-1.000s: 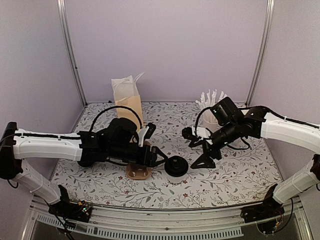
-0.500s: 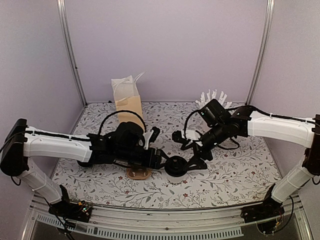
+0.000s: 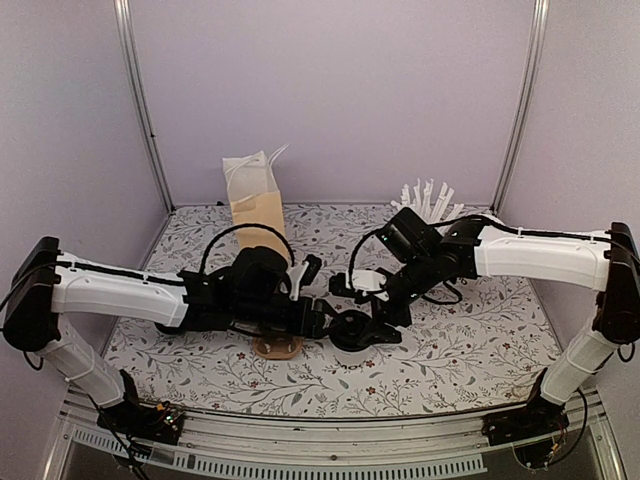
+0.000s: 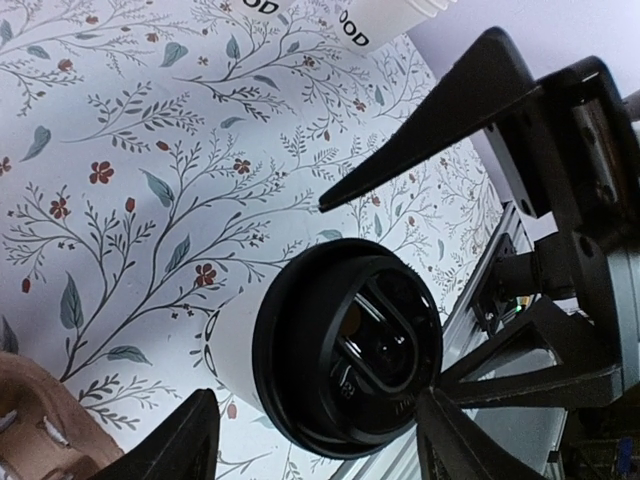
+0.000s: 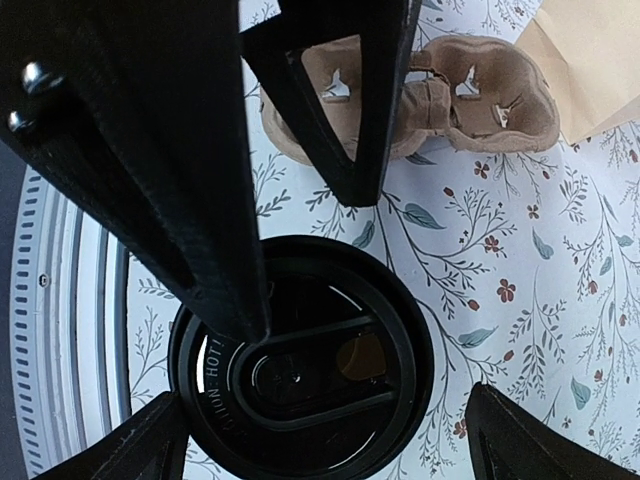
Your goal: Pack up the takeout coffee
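One takeout coffee, a white paper cup with a black lid, stands upright on the flowered table near the middle. My left gripper reaches it from the left. In the left wrist view the cup sits just past the open left gripper. One fingertip is at the lid's rim, and the other finger stands apart from the cup. My right gripper hangs over the cup from the right. In the right wrist view the lid lies between the wide-open right gripper.
A cardboard cup carrier lies under my left arm and also shows as the carrier. The brown paper bag stands at the back left. A white cup of straws is behind my right arm. Both grippers crowd the same cup.
My right arm has swung left and down until its open gripper is over the cup. My left arm has edged right towards the cup. The cup has stayed in place.
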You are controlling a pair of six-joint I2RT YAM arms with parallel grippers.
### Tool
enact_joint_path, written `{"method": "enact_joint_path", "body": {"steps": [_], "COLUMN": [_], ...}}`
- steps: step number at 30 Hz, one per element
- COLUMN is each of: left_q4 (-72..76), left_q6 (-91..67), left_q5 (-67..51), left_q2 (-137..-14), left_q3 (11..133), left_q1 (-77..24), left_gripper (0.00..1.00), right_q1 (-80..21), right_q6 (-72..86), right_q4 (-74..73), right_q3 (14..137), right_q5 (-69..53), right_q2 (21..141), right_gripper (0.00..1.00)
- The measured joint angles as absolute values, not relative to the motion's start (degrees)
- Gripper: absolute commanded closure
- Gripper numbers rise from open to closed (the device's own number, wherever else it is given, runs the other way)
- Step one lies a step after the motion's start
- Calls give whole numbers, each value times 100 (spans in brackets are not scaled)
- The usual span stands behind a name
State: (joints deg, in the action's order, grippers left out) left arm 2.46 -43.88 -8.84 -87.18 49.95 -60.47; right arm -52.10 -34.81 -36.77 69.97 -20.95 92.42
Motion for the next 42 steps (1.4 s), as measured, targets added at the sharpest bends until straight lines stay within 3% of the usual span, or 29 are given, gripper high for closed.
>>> {"method": "enact_joint_path", "body": {"steps": [8, 24, 27, 36, 42], "left_q4": [381, 508, 534, 799, 862], "left_q6": [-4425, -4488, -4519, -4600, -4619], "left_q5": [-987, -1004, -993, -1155, -1286], "left_q2": [-8844, -8873, -8796, -8731, -8986], "left_q3": [4904, 4779, 4720, 4657, 4700], "left_q1": [-6036, -5959, -5913, -5784, -5776], "left_gripper": [32, 33, 33, 34, 37], "right_q1": [-5210, -5196, -5065, -3868, -3793], "right_q6": [-3404, -3385, -3306, -2386, -1966], "right_q4": [-3675, -3975, -3972, -3361, -3291], "right_q3": [7015, 7175, 7183, 6932, 6563], "right_q5": [-1984, -2060, -2193, -2912, -3590], "right_q2": [9362, 8958, 8753, 8473, 8799], "right_gripper": [5, 1, 6, 33, 38]}}
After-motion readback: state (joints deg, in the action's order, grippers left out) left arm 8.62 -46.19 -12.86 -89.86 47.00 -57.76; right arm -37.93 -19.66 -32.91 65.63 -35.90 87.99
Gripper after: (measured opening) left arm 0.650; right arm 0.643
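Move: The lidded coffee cup stands between the two grippers: its middle is about 4 cm to the right of the left hand, 1 cm back and 6 cm down. From the right hand it is some 3 cm left, 1 cm back and 6 cm down. The cup tray lies about 12 cm left of the left hand, 5 cm farther out and 11 cm down. The straw cup is roughly 21 cm ahead of the right hand, 12 cm to its right and 6 cm below. Ease the right gripper, open astride the lid, down barely 1 cm, then lift it clear about 7 cm and swing it forward and right, away from the cup, turning some 15 degrees clockwise and narrowing the fingers by a third; finish by sinking and drawing back a little. Keep the left gripper beside the lid, lowering it about 2 cm with its fingers still open. ##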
